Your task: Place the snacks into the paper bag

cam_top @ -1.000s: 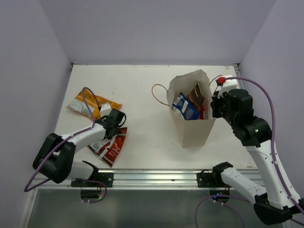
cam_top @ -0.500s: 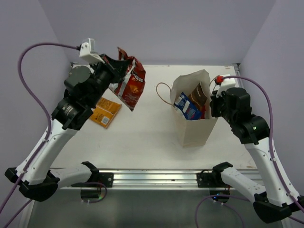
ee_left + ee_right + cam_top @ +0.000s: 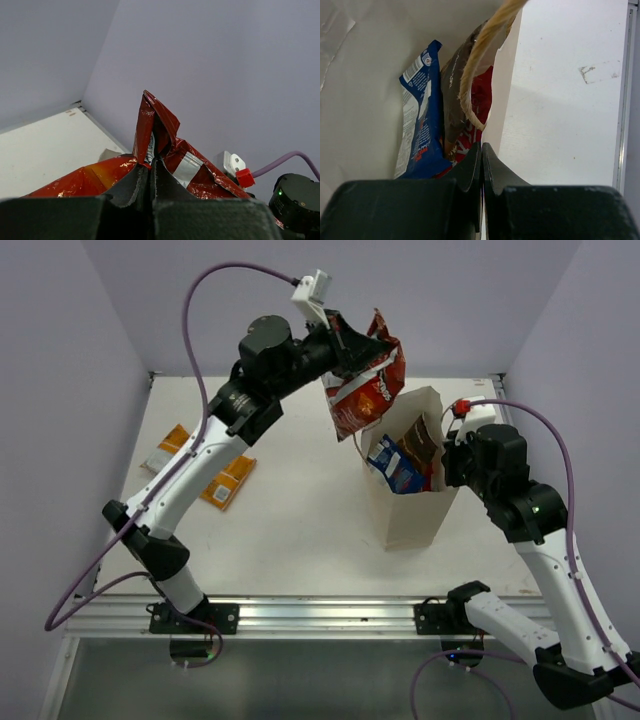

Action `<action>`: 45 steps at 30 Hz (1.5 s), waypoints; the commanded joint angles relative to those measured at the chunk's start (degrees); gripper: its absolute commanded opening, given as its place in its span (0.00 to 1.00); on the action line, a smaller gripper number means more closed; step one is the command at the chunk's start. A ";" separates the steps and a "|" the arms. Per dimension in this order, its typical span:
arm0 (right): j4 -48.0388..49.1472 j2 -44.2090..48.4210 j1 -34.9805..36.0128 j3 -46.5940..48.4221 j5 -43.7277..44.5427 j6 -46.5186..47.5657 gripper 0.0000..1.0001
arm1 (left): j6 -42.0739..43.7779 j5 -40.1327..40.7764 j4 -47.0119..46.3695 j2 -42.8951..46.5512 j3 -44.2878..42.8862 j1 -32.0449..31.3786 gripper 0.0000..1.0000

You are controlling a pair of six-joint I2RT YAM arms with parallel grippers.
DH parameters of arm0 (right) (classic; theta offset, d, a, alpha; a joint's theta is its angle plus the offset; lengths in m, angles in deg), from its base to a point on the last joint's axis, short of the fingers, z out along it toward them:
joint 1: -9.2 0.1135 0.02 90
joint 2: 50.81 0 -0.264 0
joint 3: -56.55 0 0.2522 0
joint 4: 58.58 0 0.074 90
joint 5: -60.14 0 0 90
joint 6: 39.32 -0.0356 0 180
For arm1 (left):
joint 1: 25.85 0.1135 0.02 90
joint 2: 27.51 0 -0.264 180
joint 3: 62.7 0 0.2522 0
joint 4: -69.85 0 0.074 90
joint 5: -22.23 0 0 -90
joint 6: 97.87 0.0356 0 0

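My left gripper (image 3: 343,346) is raised high and shut on the top edge of a red-orange snack packet (image 3: 365,385), which hangs over the back left rim of the paper bag (image 3: 405,515). In the left wrist view the jaws (image 3: 150,167) pinch the crinkled packet (image 3: 200,175). The bag stands upright and open with a blue packet (image 3: 392,466) and a dark brown packet (image 3: 415,440) inside. My right gripper (image 3: 448,465) is shut on the bag's right rim; its wrist view shows the jaws (image 3: 481,150) closed on the paper wall (image 3: 502,100).
An orange packet (image 3: 228,483) lies flat on the table at the left, partly hidden under my left arm. The bag's loop handle (image 3: 480,55) hangs over its mouth, and a red-printed packet (image 3: 480,100) sits behind the brown one. Walls enclose the table.
My left arm has lifted the red-orange packet off the table at the near left and swung it up and right to above the bag. The right arm has not moved.
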 commanded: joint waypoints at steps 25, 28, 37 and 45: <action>1.63 -0.37 0.63 0.25 0.11 0.48 0.02 | -7.10 -13.13 -15.74 -15.76 -25.86 -6.80 0.00; 1.54 -0.55 0.63 0.25 0.11 0.48 0.02 | -7.10 -12.60 -16.11 -15.41 -27.09 -6.97 0.00; 1.63 -0.37 0.72 -0.01 0.20 0.48 0.02 | -8.94 -16.37 -17.33 -17.51 -23.58 -7.15 0.00; 1.71 0.15 0.80 -0.27 0.29 0.48 0.02 | -5.52 -16.91 -15.49 -15.15 -9.92 -9.17 0.00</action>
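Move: The paper bag's mouth, where the held red snack packet is being taken, lies about 9 cm to the left hand's right, some 5 cm back and roughly 22 cm below. Inside, the blue packet is about 7 cm right, 6 cm back and 32 cm down; the brown packet is about 12 cm right, 4 cm back and 30 cm down. From the right hand at the bag's right rim, the mouth's middle is some 8 cm left and 3 cm ahead, about level. The red packet, still pinched by its top and hanging from the shut left fingers, is carried about 10 cm right and 6 cm back over the bag's mouth. The hand dips slightly, rises to some 8 cm above its start, then begins to sink while still going right, and swings about 25 degrees clockwise. The right hand stays, keeping its hold on the bag's rim. ##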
